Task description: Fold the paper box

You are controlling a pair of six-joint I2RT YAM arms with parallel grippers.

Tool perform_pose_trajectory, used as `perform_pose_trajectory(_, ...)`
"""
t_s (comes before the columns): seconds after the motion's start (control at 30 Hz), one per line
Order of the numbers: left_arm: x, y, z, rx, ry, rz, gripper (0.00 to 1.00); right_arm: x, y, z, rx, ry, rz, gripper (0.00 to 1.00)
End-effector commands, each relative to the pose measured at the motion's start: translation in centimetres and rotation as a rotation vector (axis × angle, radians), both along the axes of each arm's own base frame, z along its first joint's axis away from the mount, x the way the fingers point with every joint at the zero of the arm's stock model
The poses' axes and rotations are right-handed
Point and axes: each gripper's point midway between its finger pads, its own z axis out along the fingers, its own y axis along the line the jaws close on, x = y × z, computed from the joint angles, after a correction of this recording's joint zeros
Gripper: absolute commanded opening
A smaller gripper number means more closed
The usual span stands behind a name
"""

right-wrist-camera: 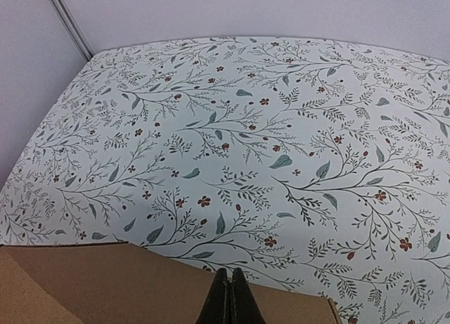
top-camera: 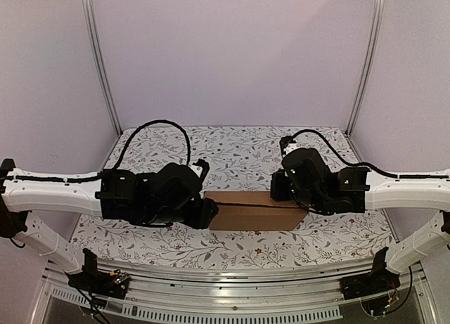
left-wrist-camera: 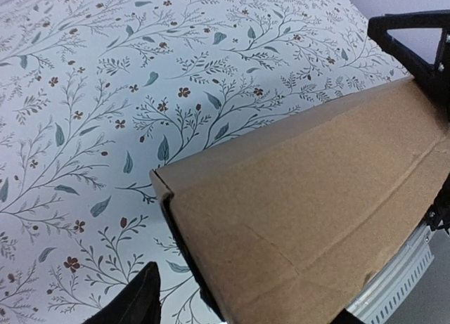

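Note:
The paper box point(top-camera: 253, 210) is a plain brown cardboard mailer lying flat and closed at the table's middle, between both arms. My left gripper point(top-camera: 209, 213) is at its left end. In the left wrist view the box point(left-wrist-camera: 309, 197) fills the lower right, and the left gripper point(left-wrist-camera: 249, 292) is open around its end. One black finger point(left-wrist-camera: 137, 299) stands apart from the box edge. My right gripper point(top-camera: 280, 190) is over the box's right end. Its fingertips are shut together point(right-wrist-camera: 230, 276) above the box top point(right-wrist-camera: 105, 282), with nothing between them.
A floral tablecloth point(top-camera: 239, 152) covers the table, with pale walls and metal posts behind and to the sides. An aluminium rail point(top-camera: 232, 296) runs along the near edge and shows just beyond the box point(left-wrist-camera: 401, 282). A black part of the right arm point(left-wrist-camera: 415, 36) is close by.

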Motion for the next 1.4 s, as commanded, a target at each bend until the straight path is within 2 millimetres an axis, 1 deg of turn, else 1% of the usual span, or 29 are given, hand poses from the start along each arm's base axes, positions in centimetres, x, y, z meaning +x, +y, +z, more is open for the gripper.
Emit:
perform_pose_trajectory(0.0, 0.4, 2.1, -2.5, 0.114, 0.04, 0.0, 0.59, -0.2, -1.5, -2.8, -0.162, 0.046, -0.015, 0.0)
perform_pose_trajectory(0.17, 2.1, 2.6, -1.9, 0.095, 0.023, 0.047, 0.6, 0.2, -0.8, 0.9, -0.157, 0.002, 0.012, 0.0)
perform_pose_trajectory(0.37, 3.2, 2.4, -1.0, 0.059, 0.012, 0.053, 0.61, 0.4, 0.5, 5.4, -0.11, -0.037, 0.058, 0.0)
perform_pose_trajectory(0.5, 3.6, 1.9, -0.1, 0.033, 0.009, 0.04, 0.61, 0.3, 1.6, 7.6, -0.075, -0.043, 0.1, 0.0)
perform_pose_trajectory(0.6, 4.1, 1.5, 0.6, 0.024, -0.006, 0.036, 0.61, 0.1, 1.9, 8.7, -0.06, -0.043, 0.12, 0.02)
perform_pose_trajectory(0.77, 5.2, 0.2, 2.0, 0.005, -0.021, 0.011, 0.6, -0.1, 2.0, 9.5, -0.073, -0.036, 0.137, 0.03)
perform_pose_trajectory(0.87, 5.9, -0.7, 3.2, -0.011, -0.034, -0.002, 0.59, -0.1, 1.7, 9.7, -0.086, -0.032, 0.137, 0.03)
perform_pose_trajectory(0.97, 6.7, -1.4, 3.5, -0.008, -0.04, -0.008, 0.6, -0.1, 1.3, 9.7, -0.093, -0.024, 0.135, 0.03)
perform_pose_trajectory(1.2, 8.2, -2.3, 2.5, -0.002, -0.027, -0.006, 0.59, 0.2, 0.9, 9.6, -0.075, 0.0, 0.14, 0.03)
perform_pose_trajectory(1.37, 8.5, -2.3, 2.0, 0.001, -0.027, -0.002, 0.58, 0.9, 0.8, 9.2, -0.08, 0.013, 0.132, 0.03)
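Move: The paper box stands below and between my hands. From my left hand its middle is roughly 12 cm to the right, 5 cm ahead and 7 cm lower, and its left end is only some 4 cm ahead and 1 cm right. From my closed right fingertips, the box's middle is about 6 cm left, 3 cm back and 9 cm down. The top flap's middle lies about 6 cm left, 2 cm back and 1 cm below those fingertips. I lift my closed right fingers off the top flap, going up about 10 cm and then sinking back roughly 1 cm. Meanwhile my left hand, still open, pushes forward about 8 cm at the box's left end, swinging a little left and then back to the right as it humps up and starts down again. ##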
